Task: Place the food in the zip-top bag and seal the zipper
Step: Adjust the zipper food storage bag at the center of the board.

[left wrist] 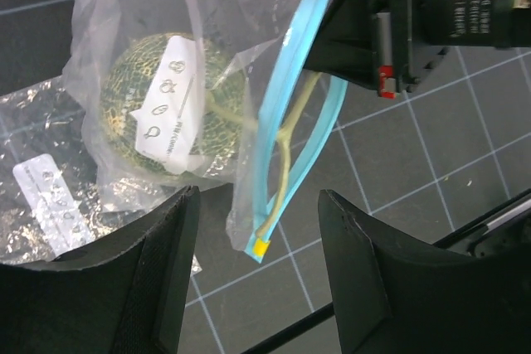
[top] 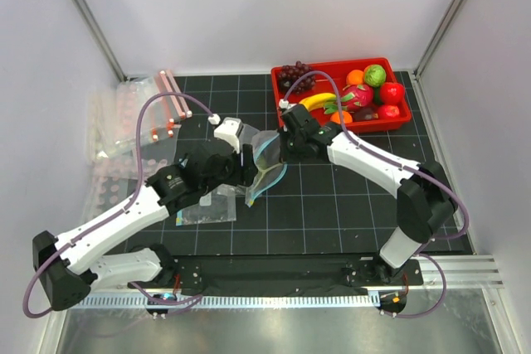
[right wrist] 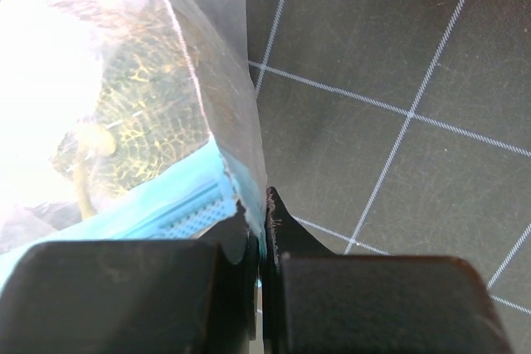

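The clear zip-top bag (top: 265, 167) hangs above the mat between my two grippers. Its teal-blue zipper (left wrist: 286, 105) gapes in the middle and is joined at the low end. The green melon (left wrist: 133, 113) sits inside, its pale stem lying between the two strips. My right gripper (right wrist: 264, 205) is shut on the zipper's (right wrist: 166, 205) upper end, with the melon (right wrist: 141, 122) just beyond. My left gripper (left wrist: 257, 230) is open, the strip's yellow-tipped low end hanging free between its fingers. A banana (top: 315, 99) and a red round fruit (top: 392, 92) lie in the red tray (top: 390, 126).
The tray at the back right also holds purple grapes (top: 292, 72), a pink dragon fruit (top: 358, 95) and other toy fruits. Spare clear bags with pink-red strips (top: 170, 105) are piled at the back left. A flat clear bag (top: 203, 209) lies under the left arm.
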Motion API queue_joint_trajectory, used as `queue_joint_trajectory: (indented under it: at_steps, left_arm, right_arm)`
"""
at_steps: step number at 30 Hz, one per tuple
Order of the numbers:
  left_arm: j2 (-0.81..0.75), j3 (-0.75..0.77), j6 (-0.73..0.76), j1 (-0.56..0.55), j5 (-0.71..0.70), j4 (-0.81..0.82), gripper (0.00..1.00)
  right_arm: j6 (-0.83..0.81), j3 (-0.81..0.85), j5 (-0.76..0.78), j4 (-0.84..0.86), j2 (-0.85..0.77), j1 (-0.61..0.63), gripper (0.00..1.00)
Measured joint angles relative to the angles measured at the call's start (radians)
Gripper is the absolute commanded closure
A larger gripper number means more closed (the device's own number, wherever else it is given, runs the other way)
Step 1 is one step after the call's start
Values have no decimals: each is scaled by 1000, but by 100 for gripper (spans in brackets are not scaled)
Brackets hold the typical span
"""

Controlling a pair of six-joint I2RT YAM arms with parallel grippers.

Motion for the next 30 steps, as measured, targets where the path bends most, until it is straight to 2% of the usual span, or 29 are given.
queue_joint_trajectory:
  at_steps: [2, 8, 12, 16, 17, 20, 21, 22, 26, 30]
  left_arm:
    - [-11, -9, 1, -15, -8, 24, 44]
    - [19, -19, 21, -57, -25, 81, 46]
    - [63, -19, 28, -62, -52, 103, 53]
    - [111, -18, 34, -62, -74, 111, 56]
    - [127, -16, 37, -62, -78, 111, 60]
    - [176, 0, 48, -62, -90, 110, 87]
    - [188, 4, 51, -62, -93, 111, 100]
    - [202, 9, 51, -62, -97, 112, 100]
    - [207, 10, 58, -62, -107, 113, 100]
    - [198, 10, 57, -58, -122, 114, 100]
  right_arm:
    - [0, 0, -3, 5, -4, 0, 99]
    - [5, -2, -10, 16, -6, 0, 99]
    - [9, -6, -11, 18, -6, 0, 99]
    - [14, -7, -20, 22, -6, 0, 99]
    - [14, -9, -26, 23, -6, 0, 99]
    - [17, -12, -36, 26, -6, 0, 99]
    - [17, -14, -37, 26, -8, 0, 99]
    - [18, -16, -38, 26, -11, 0, 98]
    - [21, -17, -39, 26, -32, 0, 56]
    - [17, -30, -18, 29, -75, 0, 50]
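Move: The left zipper strip of the bag, where my left fingers will shut, is about 3 cm ahead of my left hand, 3 cm to its right and 5 cm below. From that hand the slider end is some 5 cm back and 14 cm down, and the bagged melon about 4 cm ahead, 2 cm left and 15 cm down. My right hand already pinches the right zipper corner; from it, the bananas lie roughly 13 cm ahead, 10 cm right and 7 cm down. I swing my left hand about 2 cm to the right, then sink it some 4 cm while easing forward to the bag's mouth, tilting its left side up a little, and shut the open fingers on the left zipper strip. My right hand keeps its pinch on the right corner until that grip is made, then opens about halfway and starts rising, by about 2 cm. ##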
